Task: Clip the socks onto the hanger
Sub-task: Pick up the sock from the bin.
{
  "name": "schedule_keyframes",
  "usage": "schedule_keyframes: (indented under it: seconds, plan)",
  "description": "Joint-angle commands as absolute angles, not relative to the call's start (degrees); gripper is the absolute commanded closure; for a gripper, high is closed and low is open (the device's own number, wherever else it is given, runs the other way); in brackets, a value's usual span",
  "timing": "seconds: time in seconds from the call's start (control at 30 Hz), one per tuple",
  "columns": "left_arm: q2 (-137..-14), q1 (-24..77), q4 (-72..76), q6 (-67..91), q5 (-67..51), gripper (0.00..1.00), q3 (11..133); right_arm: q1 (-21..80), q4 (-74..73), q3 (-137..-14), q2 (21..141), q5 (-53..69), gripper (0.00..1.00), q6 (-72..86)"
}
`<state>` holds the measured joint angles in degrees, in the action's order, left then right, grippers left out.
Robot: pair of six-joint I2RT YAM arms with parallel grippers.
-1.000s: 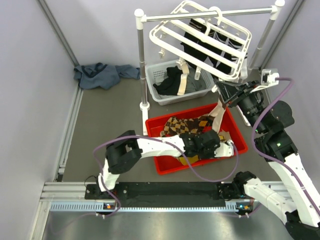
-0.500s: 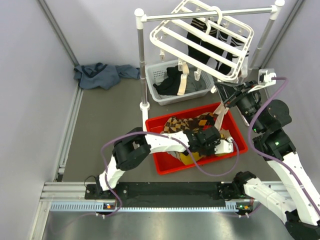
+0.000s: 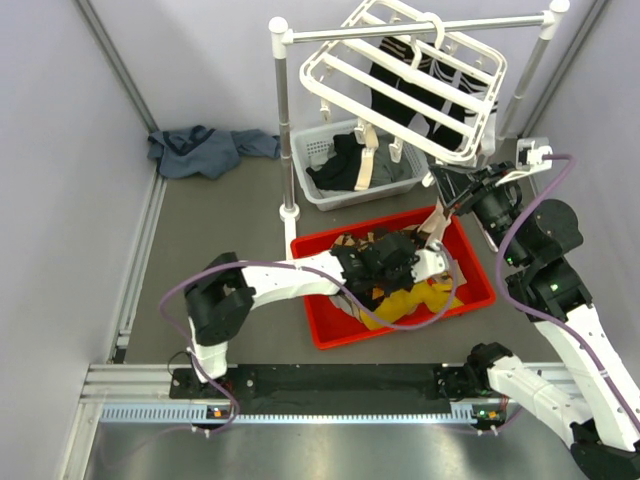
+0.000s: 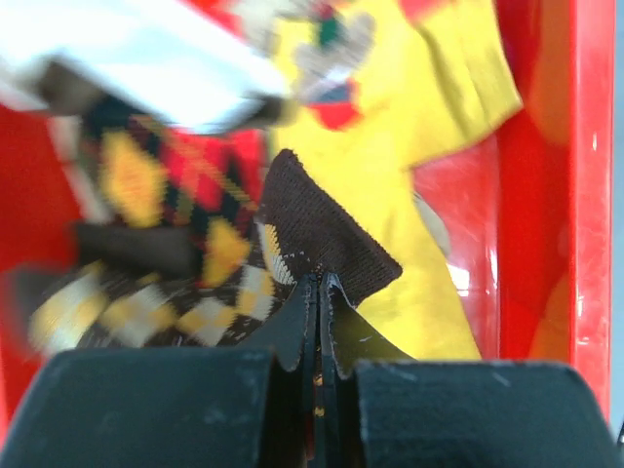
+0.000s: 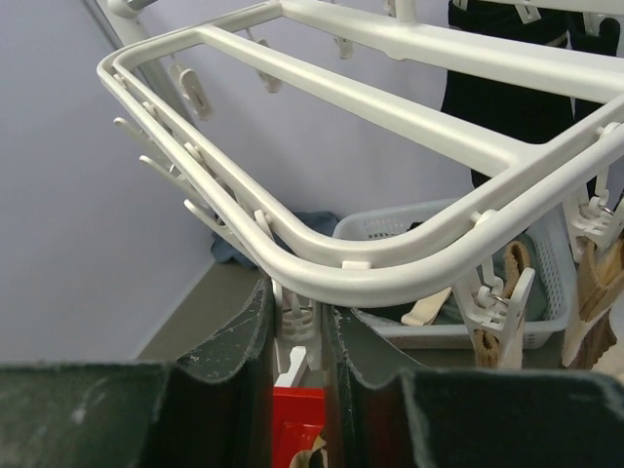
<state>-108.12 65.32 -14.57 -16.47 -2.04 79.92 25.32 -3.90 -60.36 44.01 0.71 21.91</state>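
Brown, tan and cream argyle socks [image 3: 365,250] lie heaped in the red bin [image 3: 330,338]. My left gripper [image 3: 395,258] is down in the bin, shut on the dark brown cuff of one sock [image 4: 327,234]; its jaws [image 4: 320,285] are pressed together on the fabric. The white hanger [image 3: 400,80] hangs tilted from the rod, with dark socks [image 3: 395,90] and a tan sock [image 3: 437,225] clipped to it. My right gripper [image 3: 447,200] is at the hanger's near corner [image 5: 390,278], shut on a small white clip [image 5: 297,327] under the frame.
A yellow garment [image 3: 410,300] lies in the bin under the socks. A grey basket [image 3: 320,195] with dark clothes stands behind the bin. The rack's white post [image 3: 283,120] rises beside it. A blue cloth [image 3: 205,150] lies at the back left.
My left gripper has shut on the sock's cuff and moved back and left in the bin, dragging the sock along and uncovering the yellow garment. The right arm has held still.
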Motion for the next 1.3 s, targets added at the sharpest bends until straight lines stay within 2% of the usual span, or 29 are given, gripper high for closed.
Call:
schedule_keyframes:
  seconds: [0.0, 0.6, 0.9, 1.27]
  plan:
    - [-100.56, 63.2, -8.44, -9.16, -1.84, 1.0, 77.52, 25.23, -4.92, -61.08, 43.51, -1.14, 1.0, 20.3]
    - [-82.54, 56.08, 9.13, 7.38, -0.53, 1.0, 65.57, 25.22, -6.5, -62.05, 44.38, -3.78, 1.0, 21.35]
    - [-77.26, 55.63, 13.79, 8.52, 7.11, 1.0, 65.57, 25.22, -6.94, -64.51, 45.7, -3.69, 1.0, 23.64]
    - [-75.41, 55.55, 26.18, 14.94, 13.62, 1.0, 57.75, 25.22, -6.33, -64.16, 45.26, -4.75, 1.0, 25.49]
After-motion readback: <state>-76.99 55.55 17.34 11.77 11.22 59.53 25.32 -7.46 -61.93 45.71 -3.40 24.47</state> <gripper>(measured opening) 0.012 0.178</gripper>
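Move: The sock is already pinched in my left fingers, low over the red bin. The clip it goes to is about 33 cm above that hand, some 6 cm ahead and 4 cm to its right; my right hand has that clip in its fingers. A striped sock hangs about 7 cm ahead, 7 cm right and 17 cm up from my left hand. The yellow sock lies 5 cm right, 2 cm back and 8 cm below it. I lift the pinched sock up out of the bin with my left hand, a bit over 20 cm, drifting some 9 cm left and less forward and levelling off near the end. As I rise I swing the fingers from slanting down to about level and counter-clockwise towards the front, fingers still shut. My right hand keeps hold of the hanger's corner clip, easing about 1 cm down and forward. ##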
